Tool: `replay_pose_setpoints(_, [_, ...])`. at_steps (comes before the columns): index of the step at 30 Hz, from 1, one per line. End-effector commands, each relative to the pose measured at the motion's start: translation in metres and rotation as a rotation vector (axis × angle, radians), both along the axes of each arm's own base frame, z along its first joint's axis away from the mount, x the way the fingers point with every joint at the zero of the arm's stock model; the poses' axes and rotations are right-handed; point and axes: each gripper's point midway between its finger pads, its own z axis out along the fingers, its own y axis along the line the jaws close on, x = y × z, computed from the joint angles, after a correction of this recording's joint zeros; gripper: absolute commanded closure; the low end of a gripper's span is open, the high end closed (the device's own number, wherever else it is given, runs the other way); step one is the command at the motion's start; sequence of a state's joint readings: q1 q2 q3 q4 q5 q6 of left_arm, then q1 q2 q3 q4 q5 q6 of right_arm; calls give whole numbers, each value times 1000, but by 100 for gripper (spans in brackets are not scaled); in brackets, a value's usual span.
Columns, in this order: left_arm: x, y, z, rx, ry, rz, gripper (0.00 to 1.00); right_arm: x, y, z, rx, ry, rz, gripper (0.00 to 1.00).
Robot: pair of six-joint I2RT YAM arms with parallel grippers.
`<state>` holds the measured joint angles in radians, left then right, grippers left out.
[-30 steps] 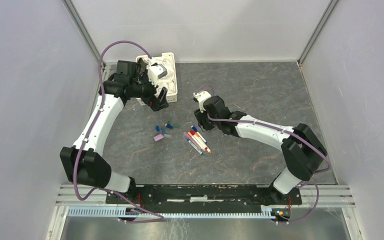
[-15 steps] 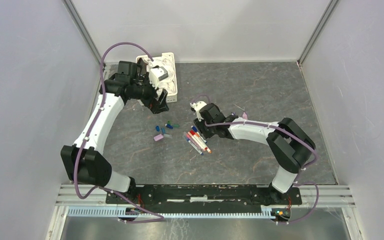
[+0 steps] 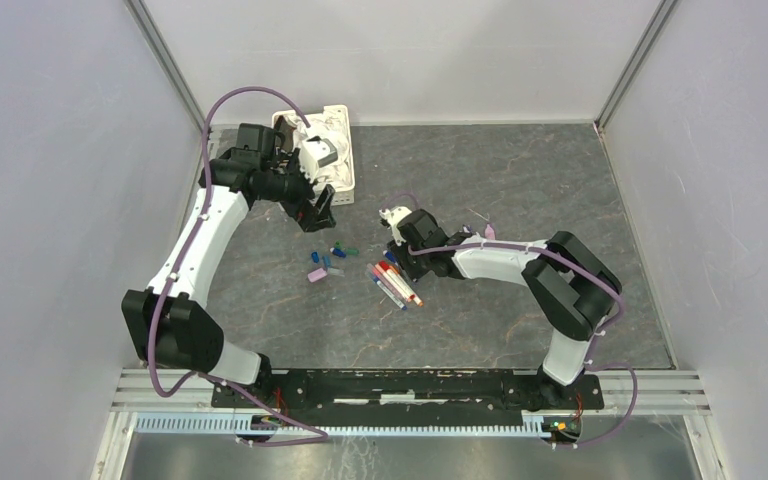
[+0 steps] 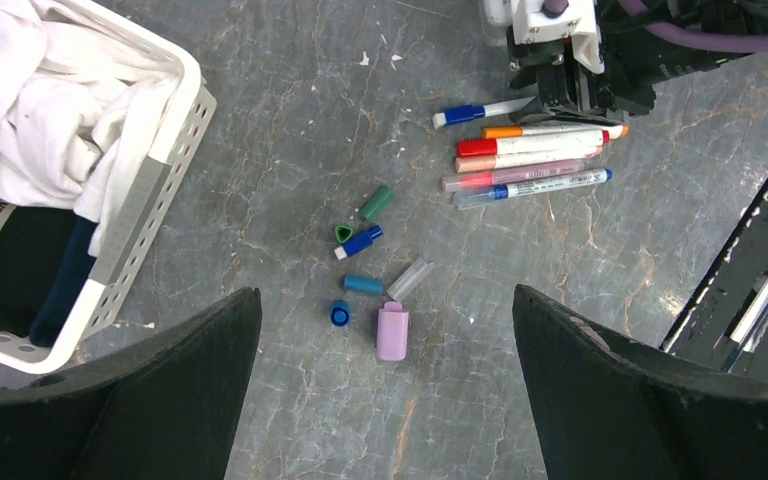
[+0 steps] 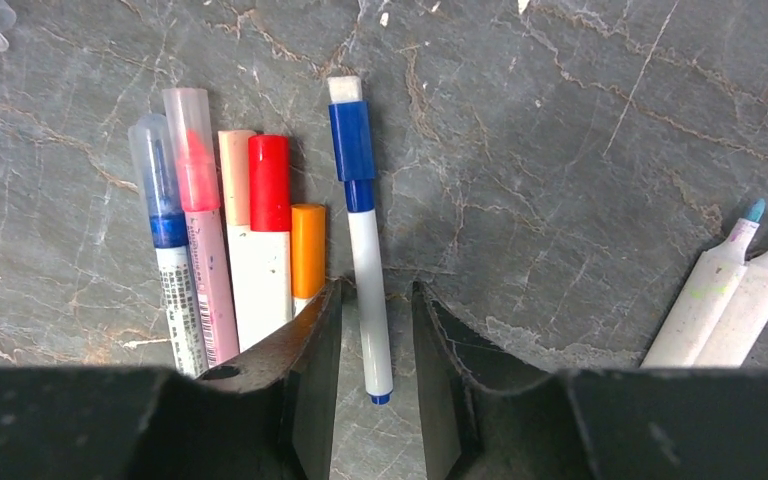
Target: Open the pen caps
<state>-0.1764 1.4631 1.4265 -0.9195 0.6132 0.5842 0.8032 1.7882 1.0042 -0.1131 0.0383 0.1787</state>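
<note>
My right gripper [image 5: 376, 288] is low over the table and open, its jaws narrowly straddling the white barrel of a thin pen [image 5: 372, 330] with slim gaps on both sides. That pen's blue cap [image 5: 351, 140] is on. Beside it lie several capped pens, with a red cap [image 5: 269, 175] and an orange cap [image 5: 308, 235] among them. Loose pen caps lie to the left: pink [image 4: 392, 331], blue [image 4: 340, 313], teal [image 4: 364, 284], green [image 4: 377, 202]. My left gripper [image 4: 385, 380] hangs wide open above them, holding nothing.
A white slotted basket [image 4: 150, 200] with white cloth stands at the back left, close to the left arm [image 3: 210, 225]. Two uncapped white pens [image 5: 730, 290] lie right of the right gripper. The arms' base rail [image 3: 400, 385] runs along the near edge.
The right arm has folded in and come down and left onto the pen group, its jaws narrowing around the blue-capped pen. The left gripper has barely shifted and stays wide.
</note>
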Motion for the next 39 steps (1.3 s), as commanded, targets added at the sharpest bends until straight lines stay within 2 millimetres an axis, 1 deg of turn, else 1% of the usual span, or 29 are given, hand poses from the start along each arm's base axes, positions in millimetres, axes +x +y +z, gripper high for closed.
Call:
replay_pose_setpoints(1, [-3, -5, 13, -14, -37, -65, 0, 3, 0, -8, -10, -13, -12, 64])
replay_pose_setpoints(5, [-6, -6, 10, -11, -31, -95, 0, -2, -3, -16, -8, 0, -11, 65])
replay_pose_setpoints(7, [-13, -6, 1, -1, -21, -138, 0, -5, 0, -14, 29, 18, -1, 66])
replay_pose_setpoints(8, [-17, -6, -5, 6, -24, -165, 0, -6, 3, -9, 64, 23, 11, 68])
replay_pose_setpoints(10, [-26, -5, -19, 28, -39, -227, 0, -3, 7, 5, 105, 5, 23, 74])
replay_pose_setpoints(12, [-34, -4, -29, 49, -45, -274, 0, 4, 9, 25, 125, -29, 38, 83])
replay_pose_setpoints(14, [-40, -6, -36, 62, -36, -314, 0, 9, 12, 45, 152, -50, 56, 90])
replay_pose_setpoints(16, [-46, -11, -40, 68, -21, -363, 0, 10, 17, 65, 195, -50, 94, 95])
replay_pose_setpoints(19, [-54, -19, -44, 72, -17, -440, 0, 10, 18, 83, 219, -48, 130, 100])
replay_pose_setpoints(21, [-57, -23, -44, 64, -25, -477, 0, 5, 20, 92, 245, -24, 171, 100])
replay_pose_setpoints(23, [-61, -27, -42, 48, -48, -523, 0, -5, 28, 104, 293, 13, 226, 100])
replay_pose_setpoints(26, [-64, -34, -40, 42, -100, -573, 0, -35, 47, 121, 403, 128, 363, 100])
replay_pose_setpoints(27, [-64, -37, -41, 52, -114, -593, 0, -41, 49, 124, 426, 160, 383, 100])
replay_pose_setpoints(30, [-68, -45, -46, 107, -133, -653, 0, -51, 57, 137, 492, 197, 414, 100])
replay_pose_setpoints(32, [-71, -52, -51, 138, -141, -692, 0, -60, 65, 149, 559, 234, 459, 100])
replay_pose_setpoints(34, [-75, -58, -54, 156, -146, -727, 1, -64, 70, 156, 597, 263, 487, 100])
replay_pose_setpoints(37, [-82, -65, -57, 164, -147, -762, 4, -67, 75, 159, 626, 299, 501, 100])
replay_pose_setpoints(39, [-86, -66, -60, 172, -143, -777, 8, -67, 77, 159, 634, 314, 504, 100])
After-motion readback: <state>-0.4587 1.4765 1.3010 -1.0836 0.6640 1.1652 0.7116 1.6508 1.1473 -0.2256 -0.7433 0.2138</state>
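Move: Just under the right hand's half-open fingers lies the blue pen, its middle about 1 cm ahead, 1 cm left and 1 cm below. The red-capped pen is some 4 cm back and 1 cm left; two uncapped pens are roughly 8 cm right and 2 cm ahead. From the left hand, the blue pen's cap is about 13 cm right, level with it and 21 cm below; the loose pink cap is about 5 cm back and 1 cm left, equally low. Closing on the blue pen's white body, the right fingers pinch it, then lift it about 13 cm while carrying it back and left, the wrist turning some 40 degrees to bring the cap towards the left hand. The left hand comes back about 9 cm, right and down, swinging some 40 degrees clockwise, its fingers still wide open as they come to either side of the cap. ##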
